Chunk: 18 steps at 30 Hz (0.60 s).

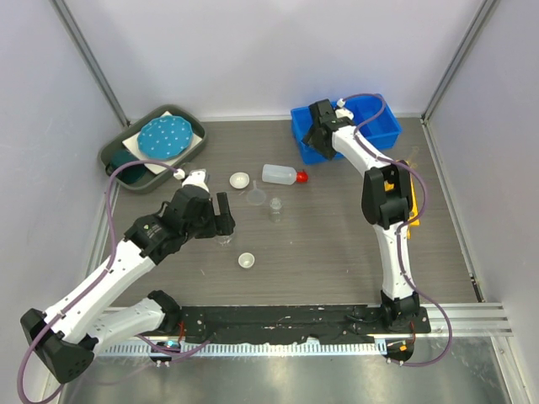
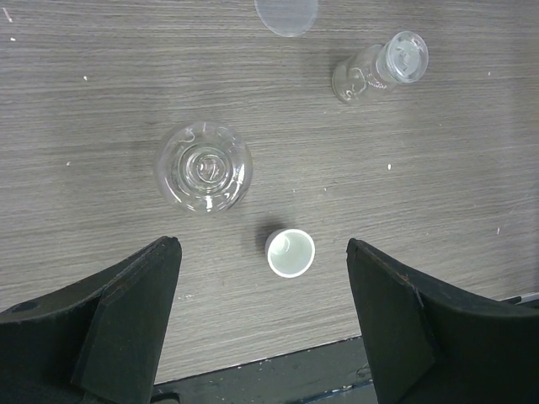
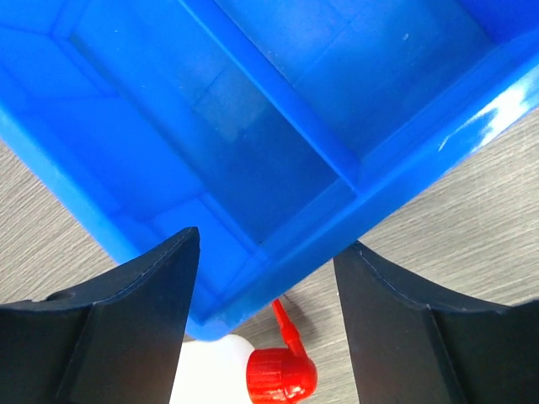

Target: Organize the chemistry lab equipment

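Observation:
My left gripper (image 1: 224,220) is open and empty, hovering above a clear glass flask (image 1: 223,241). In the left wrist view the flask (image 2: 204,167) stands upright just ahead of the left finger, and a small white dish (image 2: 290,252) lies between the open gripper (image 2: 264,282) tips. That dish (image 1: 246,260) is near the front. A second white dish (image 1: 240,180), a glass funnel (image 1: 256,197) and a small glass bottle (image 1: 275,207) stand mid-table. The red-capped bottle (image 1: 282,174) lies on its side. My right gripper (image 1: 314,139) is open and empty over the blue divided bin (image 1: 370,126). The right wrist view shows the bin (image 3: 253,126), the bottle cap (image 3: 280,374) and the open gripper (image 3: 265,252).
A dark green tray (image 1: 126,156) with a teal dotted disc (image 1: 164,136) sits at the back left. The yellow rack (image 1: 414,198) lies at the right, largely behind the right arm. White walls enclose the table. A black rail (image 1: 286,320) runs along the front edge.

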{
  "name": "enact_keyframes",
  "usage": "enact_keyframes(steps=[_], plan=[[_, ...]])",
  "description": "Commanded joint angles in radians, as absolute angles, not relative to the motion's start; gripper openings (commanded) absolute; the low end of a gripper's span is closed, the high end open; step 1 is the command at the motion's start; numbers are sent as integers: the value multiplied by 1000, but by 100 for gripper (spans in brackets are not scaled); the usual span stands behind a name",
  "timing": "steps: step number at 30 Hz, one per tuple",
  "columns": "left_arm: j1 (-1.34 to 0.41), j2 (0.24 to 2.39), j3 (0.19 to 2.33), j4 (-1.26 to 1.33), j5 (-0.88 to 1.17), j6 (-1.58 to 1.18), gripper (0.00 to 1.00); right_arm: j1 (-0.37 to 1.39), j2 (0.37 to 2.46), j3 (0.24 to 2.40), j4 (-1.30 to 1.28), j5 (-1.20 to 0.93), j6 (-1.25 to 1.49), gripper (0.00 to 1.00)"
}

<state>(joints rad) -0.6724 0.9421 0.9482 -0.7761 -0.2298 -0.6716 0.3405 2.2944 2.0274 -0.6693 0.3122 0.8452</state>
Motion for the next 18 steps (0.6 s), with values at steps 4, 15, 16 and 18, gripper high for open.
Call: enact_keyframes(steps=[4,15,16,18], plan=[[-675,917,966,-779,-216,-644,84,344,2355,2135,-712,327,856,64],[-675,904,962,-798,-227,-635,84,333,2407,2157,-710,319,853,19],[-675,905,963,-796,-227,-635,84,328,2405,2154,-709,321,853,12],[-673,908,965,-798,-227,-634,84,328,2402,2149,-706,324,851,5]])
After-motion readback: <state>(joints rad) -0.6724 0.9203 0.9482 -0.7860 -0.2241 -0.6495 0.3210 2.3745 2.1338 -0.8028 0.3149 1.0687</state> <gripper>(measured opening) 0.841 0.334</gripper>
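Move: The right hand stands over the near rim of the blue box, close to its left corner; the rim runs between the open fingertips, about 1 cm below. The box's middle is some 9 cm ahead and 10 cm to the right, 3 cm lower. The red-capped bottle lies roughly 10 cm left and 5 cm back, the yellow rack about 22 cm right and 14 cm back. From the left hand the near rim is around 33 cm ahead, 25 cm right and 15 cm down. Down about 2 cm goes the right hand over the blue box's near rim, one finger inside the wall and one outside, while the fingers close from wide to about a third open and pinch the rim. As they close, the wrist twists some 10 degrees clockwise and the hand eases slightly back and right. ##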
